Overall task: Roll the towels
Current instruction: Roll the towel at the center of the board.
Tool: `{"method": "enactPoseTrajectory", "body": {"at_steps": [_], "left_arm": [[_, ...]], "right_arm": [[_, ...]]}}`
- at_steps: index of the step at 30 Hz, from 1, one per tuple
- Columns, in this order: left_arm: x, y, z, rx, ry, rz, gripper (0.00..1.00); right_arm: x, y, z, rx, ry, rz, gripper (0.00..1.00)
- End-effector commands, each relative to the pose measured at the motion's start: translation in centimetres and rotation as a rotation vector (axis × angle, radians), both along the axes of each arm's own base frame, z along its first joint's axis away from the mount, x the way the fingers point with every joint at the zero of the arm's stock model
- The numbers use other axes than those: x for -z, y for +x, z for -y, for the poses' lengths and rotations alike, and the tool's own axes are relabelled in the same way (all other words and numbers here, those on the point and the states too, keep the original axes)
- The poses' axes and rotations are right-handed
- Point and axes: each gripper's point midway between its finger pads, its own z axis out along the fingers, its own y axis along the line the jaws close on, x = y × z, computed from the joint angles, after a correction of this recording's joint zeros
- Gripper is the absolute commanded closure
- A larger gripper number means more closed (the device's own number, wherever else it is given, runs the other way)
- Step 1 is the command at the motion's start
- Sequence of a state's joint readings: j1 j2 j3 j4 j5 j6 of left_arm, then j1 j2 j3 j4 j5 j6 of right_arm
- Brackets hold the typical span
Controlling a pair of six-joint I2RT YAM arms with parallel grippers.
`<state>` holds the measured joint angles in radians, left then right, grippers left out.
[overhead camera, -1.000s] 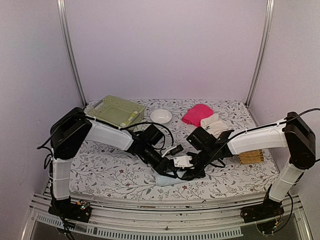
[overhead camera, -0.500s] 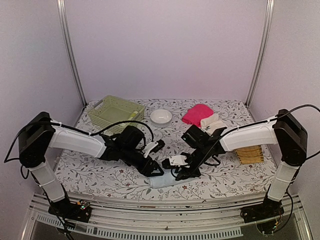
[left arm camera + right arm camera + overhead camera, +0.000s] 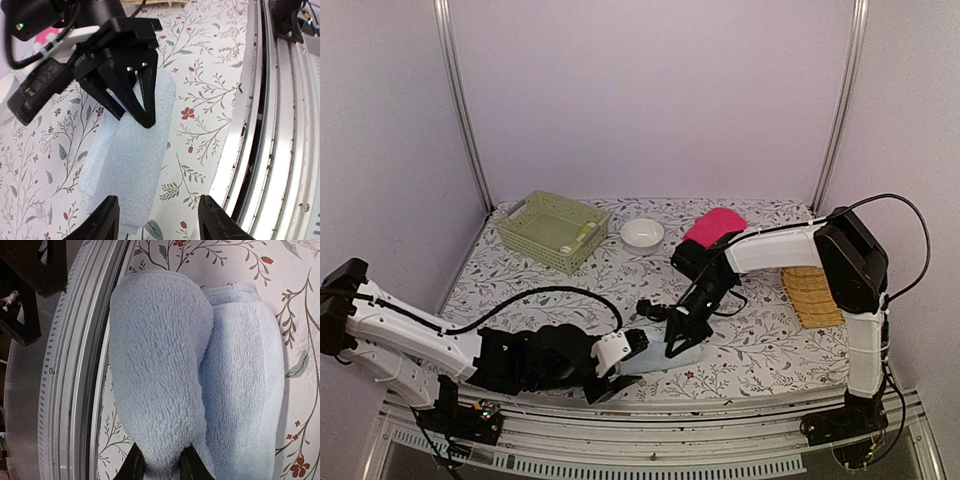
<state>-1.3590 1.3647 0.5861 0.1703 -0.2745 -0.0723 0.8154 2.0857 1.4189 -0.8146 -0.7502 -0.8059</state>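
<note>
A rolled pale blue towel [image 3: 655,358] lies near the table's front edge. My right gripper [image 3: 161,467] is shut on one end of that roll [image 3: 160,390], its fingers pinching the thick outer fold. In the top view the right gripper [image 3: 680,343] comes down on the roll from behind. My left gripper [image 3: 160,225] is open just short of the towel's [image 3: 130,155] near end, touching nothing. The left arm lies low along the front edge, with its gripper [image 3: 618,368] at the roll's left end. A bright pink towel [image 3: 713,225] lies at the back.
A pale green basket [image 3: 553,230] stands at the back left, with a white bowl [image 3: 642,232] beside it. A yellow woven tray [image 3: 812,296] lies at the right, beside the right arm. The metal front rail [image 3: 265,125] runs close beside the towel.
My left gripper opened, let go of the blue towel and drew back to the left as its arm dropped low. The right gripper closed tighter on the roll and kept hold.
</note>
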Motion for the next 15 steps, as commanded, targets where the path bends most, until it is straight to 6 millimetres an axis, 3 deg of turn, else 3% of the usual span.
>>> {"method": "enactPoseTrajectory", "body": {"at_steps": [1,9,15], "left_arm": [[1.5,1.8,-0.1,-0.033,0.203,0.211,0.44],[4.5,3.1,2.3,0.028,0.416,0.322,0.4],[6.8,2.5,4.0,0.119,0.475,0.306,0.4]], "right_arm": [[2.5,-3.0,2.2,-0.012,-0.18,-0.227,0.8],[3.3,-2.9,2.0,-0.002,-0.217,-0.267,0.8],[3.5,-2.7,1.8,0.007,-0.222,-0.278,0.79]]}}
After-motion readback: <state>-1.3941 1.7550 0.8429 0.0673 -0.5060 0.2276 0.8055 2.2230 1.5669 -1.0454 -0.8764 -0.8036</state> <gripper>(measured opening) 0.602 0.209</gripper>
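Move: The rolled-up part of the light blue towel has its middle about 5 cm ahead of the open left hand, 5 cm to its right and 7 cm below. The right hand already pinches it; from there the towel's middle is some 2 cm left, 1 cm back and 1 cm lower. The white bowl stands far off, roughly 38 cm ahead of the left hand and 1 cm to its right, about 8 cm lower. Downward about 5 to 6 cm, and some 3 cm each forward and to the right, the left hand comes onto the towel's left part, tilting some 30 degrees so its fingers point more steeply down, still open with one on each side of the roll. The right hand keeps its pinch and tips its fingers about 15 degrees back towards the base, easing back a little over 1 cm. ##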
